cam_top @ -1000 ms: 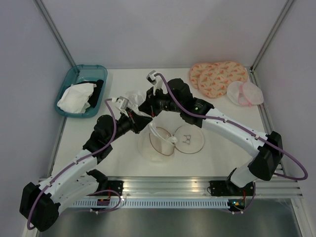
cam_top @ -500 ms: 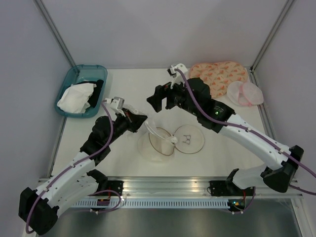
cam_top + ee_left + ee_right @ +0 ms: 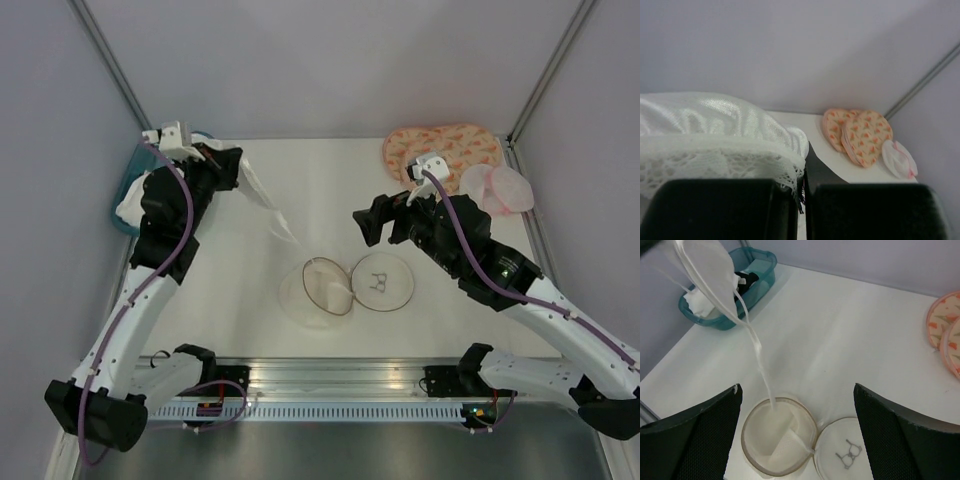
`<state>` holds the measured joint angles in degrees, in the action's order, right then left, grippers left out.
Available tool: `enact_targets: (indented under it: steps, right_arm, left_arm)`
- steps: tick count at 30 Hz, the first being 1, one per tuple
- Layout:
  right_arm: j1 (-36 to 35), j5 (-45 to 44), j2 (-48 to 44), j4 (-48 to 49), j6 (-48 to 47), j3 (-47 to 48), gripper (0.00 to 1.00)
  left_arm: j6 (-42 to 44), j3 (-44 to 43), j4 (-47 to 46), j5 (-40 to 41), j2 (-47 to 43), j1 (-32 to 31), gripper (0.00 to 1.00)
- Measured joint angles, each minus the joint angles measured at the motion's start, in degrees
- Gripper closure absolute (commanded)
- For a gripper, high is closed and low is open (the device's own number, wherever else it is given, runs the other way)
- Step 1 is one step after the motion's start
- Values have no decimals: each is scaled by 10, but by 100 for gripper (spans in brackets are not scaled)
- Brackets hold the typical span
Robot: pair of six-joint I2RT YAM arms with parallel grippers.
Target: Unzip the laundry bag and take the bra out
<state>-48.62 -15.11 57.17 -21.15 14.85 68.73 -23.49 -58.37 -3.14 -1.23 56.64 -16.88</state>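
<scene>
The laundry bag (image 3: 318, 292) lies unzipped in the middle of the table, its tan-rimmed halves spread flat. The lid with the black bra icon (image 3: 381, 282) is on the right. My left gripper (image 3: 232, 166) is raised at the far left, shut on the white bra (image 3: 252, 186). A narrow strap (image 3: 760, 360) trails down from the bra into the open bag (image 3: 775, 440). In the left wrist view the lacy fabric (image 3: 715, 140) is pinched between the jaws. My right gripper (image 3: 368, 224) hovers right of the strap, open and empty, above the bag (image 3: 797, 390).
A teal bin (image 3: 122, 188) holding a white cloth and a black cloth sits at the far left, just under my left wrist. A pink-orange patterned pad (image 3: 445, 152) and a pale pink mesh pair (image 3: 497, 188) lie at the far right.
My left gripper shut on the bra and carried it up and left toward the bin. My right gripper let go, opened wide and drew back to the right.
</scene>
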Motion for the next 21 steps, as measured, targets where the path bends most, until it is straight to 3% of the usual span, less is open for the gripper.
enact_targets:
  steps: [8,21]
  right_arm:
    - [0,20,-12,-21,18,-60,3]
    - [0,67,41,-35,35,-76,2]
  left_arm:
    - [51,-185,55,65,93,90,98]
    - [60,-421,108,113,238,225,98]
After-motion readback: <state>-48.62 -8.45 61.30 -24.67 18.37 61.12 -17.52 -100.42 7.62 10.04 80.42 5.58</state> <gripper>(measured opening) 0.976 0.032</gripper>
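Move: Below and beyond the left hand, which already holds the bra high, the teal basket's middle lies about 16 cm ahead, 30 cm to the left and 33 cm down; the white cloth in it is some 12 cm ahead and 32 cm left of that hand. Under the empty, open right hand, the laundry bag lies about 3 cm back, 10 cm left and 34 cm down, its round lid level with the hand and 4 cm right. Swinging out to the left by about 19 cm while rising some 14 cm and reaching forward less, the left hand carries the bra across to the basket's side, turning some 35 degrees counter-clockwise with its fingers still shut on the cloth. The right hand, open and touching nothing, sinks about 10 cm towards the laundry bag, its fingers tipping down. ##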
